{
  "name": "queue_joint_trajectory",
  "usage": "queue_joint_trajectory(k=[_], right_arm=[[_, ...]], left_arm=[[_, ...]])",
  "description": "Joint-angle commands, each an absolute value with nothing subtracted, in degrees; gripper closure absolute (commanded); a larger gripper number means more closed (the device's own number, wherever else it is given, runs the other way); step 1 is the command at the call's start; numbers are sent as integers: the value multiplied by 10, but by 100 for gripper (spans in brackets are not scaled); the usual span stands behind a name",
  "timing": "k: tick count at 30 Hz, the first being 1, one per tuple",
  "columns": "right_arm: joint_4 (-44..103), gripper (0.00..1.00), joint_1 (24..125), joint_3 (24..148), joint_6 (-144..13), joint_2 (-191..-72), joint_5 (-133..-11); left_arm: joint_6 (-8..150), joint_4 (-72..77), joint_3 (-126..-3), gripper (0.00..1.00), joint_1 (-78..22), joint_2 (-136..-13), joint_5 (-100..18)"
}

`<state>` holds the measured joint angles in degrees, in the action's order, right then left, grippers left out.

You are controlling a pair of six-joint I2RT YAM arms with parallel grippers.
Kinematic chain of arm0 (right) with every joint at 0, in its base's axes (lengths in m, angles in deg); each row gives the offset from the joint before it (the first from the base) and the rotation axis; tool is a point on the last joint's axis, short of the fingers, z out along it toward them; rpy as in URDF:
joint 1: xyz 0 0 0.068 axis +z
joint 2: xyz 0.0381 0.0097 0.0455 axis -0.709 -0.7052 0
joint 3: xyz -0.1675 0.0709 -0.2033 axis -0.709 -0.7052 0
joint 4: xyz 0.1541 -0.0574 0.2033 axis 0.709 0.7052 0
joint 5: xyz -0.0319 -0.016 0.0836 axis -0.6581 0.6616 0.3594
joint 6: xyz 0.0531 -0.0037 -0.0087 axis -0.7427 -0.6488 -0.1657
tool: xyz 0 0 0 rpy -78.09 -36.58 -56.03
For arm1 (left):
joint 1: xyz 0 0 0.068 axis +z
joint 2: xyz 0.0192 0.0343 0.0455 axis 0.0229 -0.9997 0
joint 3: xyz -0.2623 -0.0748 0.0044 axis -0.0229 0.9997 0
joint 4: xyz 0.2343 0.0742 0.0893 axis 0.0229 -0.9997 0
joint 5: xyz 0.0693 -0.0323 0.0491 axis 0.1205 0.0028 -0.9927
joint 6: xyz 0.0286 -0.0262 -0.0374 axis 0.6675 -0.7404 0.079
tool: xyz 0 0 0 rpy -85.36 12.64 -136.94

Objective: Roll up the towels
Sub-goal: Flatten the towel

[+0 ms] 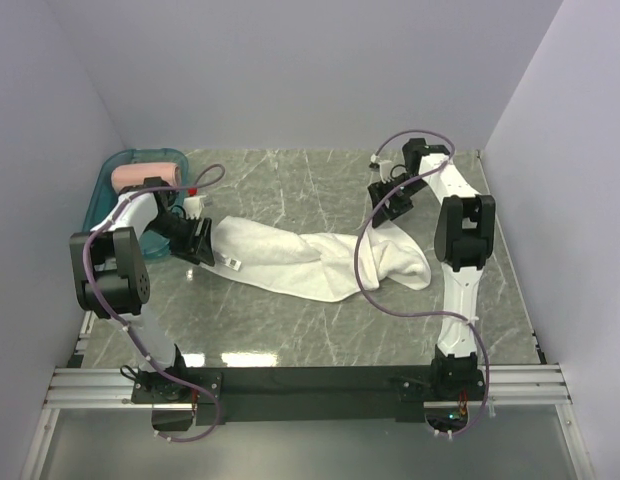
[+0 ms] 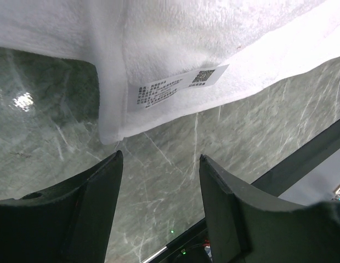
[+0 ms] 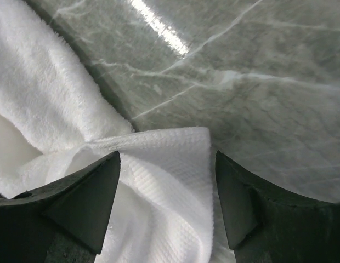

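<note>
The white towel (image 1: 310,260) lies crumpled across the middle of the marble table, bunched at its right end. Its printed label (image 2: 178,85) shows near a corner in the left wrist view. My left gripper (image 1: 203,243) is open just off that left corner, fingers over bare table, holding nothing. My right gripper (image 1: 390,205) is open above the towel's right end; a folded corner of the white towel (image 3: 175,164) lies between its fingers, ungripped. The salmon-pink towel (image 1: 147,176) sits rolled in the teal tray at the far left.
The teal translucent tray (image 1: 108,180) stands at the back left against the wall. Purple cables loop from both arms over the table. A black rail runs along the table's near edge (image 1: 310,380).
</note>
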<state>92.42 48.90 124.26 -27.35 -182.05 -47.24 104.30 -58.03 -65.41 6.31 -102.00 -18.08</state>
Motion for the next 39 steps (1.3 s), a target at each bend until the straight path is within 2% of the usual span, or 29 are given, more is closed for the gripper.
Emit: queue_joint_trajectory(k=[1, 3, 5, 6, 10, 12, 15, 18, 24, 34, 36, 37, 38, 39], right_arm=[[975, 24, 490, 1257, -244, -1821, -434], [997, 26, 489, 1262, -231, -1829, -427], [1015, 37, 488, 1263, -223, -1829, -418], [1017, 51, 487, 1259, -221, -1825, -415], [1021, 84, 475, 1240, -219, -1790, -401], [1026, 100, 468, 1236, -219, -1761, -401], [1011, 100, 455, 1217, -230, -1708, -409], [997, 100, 416, 1193, -245, -1654, -409], [983, 100, 387, 1134, -245, -1573, -422], [956, 100, 382, 1062, -255, -1513, -435], [957, 100, 378, 1065, -257, -1508, -436], [956, 100, 373, 1068, -259, -1507, -436], [955, 100, 372, 1070, -261, -1501, -440], [954, 100, 369, 1078, -264, -1500, -443]], left_arm=[[1043, -590, -683, 37, 62, -1020, -178], [1040, -587, -684, 37, 61, -1022, -179], [1036, -585, -684, 37, 62, -1023, -186], [1034, -580, -682, 37, 62, -1021, -187], [1022, -567, -671, 40, 66, -1008, -198], [1026, -568, -666, 46, 71, -1005, -202], [1042, -562, -645, 53, 77, -988, -223], [1045, -537, -625, 55, 77, -971, -258], [1012, -488, -609, 45, 74, -978, -285], [984, -486, -619, 49, 59, -1045, -209], [978, -483, -619, 53, 60, -1053, -199], [975, -482, -621, 58, 59, -1055, -196], [972, -482, -631, 73, 58, -1057, -191], [968, -482, -637, 80, 58, -1055, -189]])
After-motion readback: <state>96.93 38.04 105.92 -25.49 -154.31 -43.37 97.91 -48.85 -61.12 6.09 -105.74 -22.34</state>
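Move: The towel's free far corner is what my right hand wants: about 3 cm back, level sideways and roughly 1 cm below. The towel's rounded right lobe lies some 14 cm back and 8 cm to this hand's right. My open left hand hovers over the towel's left corner, 1 cm ahead, level sideways and 5 cm down. The label is about 5 cm to its right, level with it. The pink roll is about 20 cm ahead and 14 cm left. I draw my right hand back about 3 cm over the far corner while shutting the fingers, pinch the cloth, then lift it some 12 cm, carrying it to the right and further back, and hold it there. My left hand drifts about 3 cm left, fingers still partly open, then comes back right and down about 3 cm onto the towel's left corner, closing until the tips pinch it. ##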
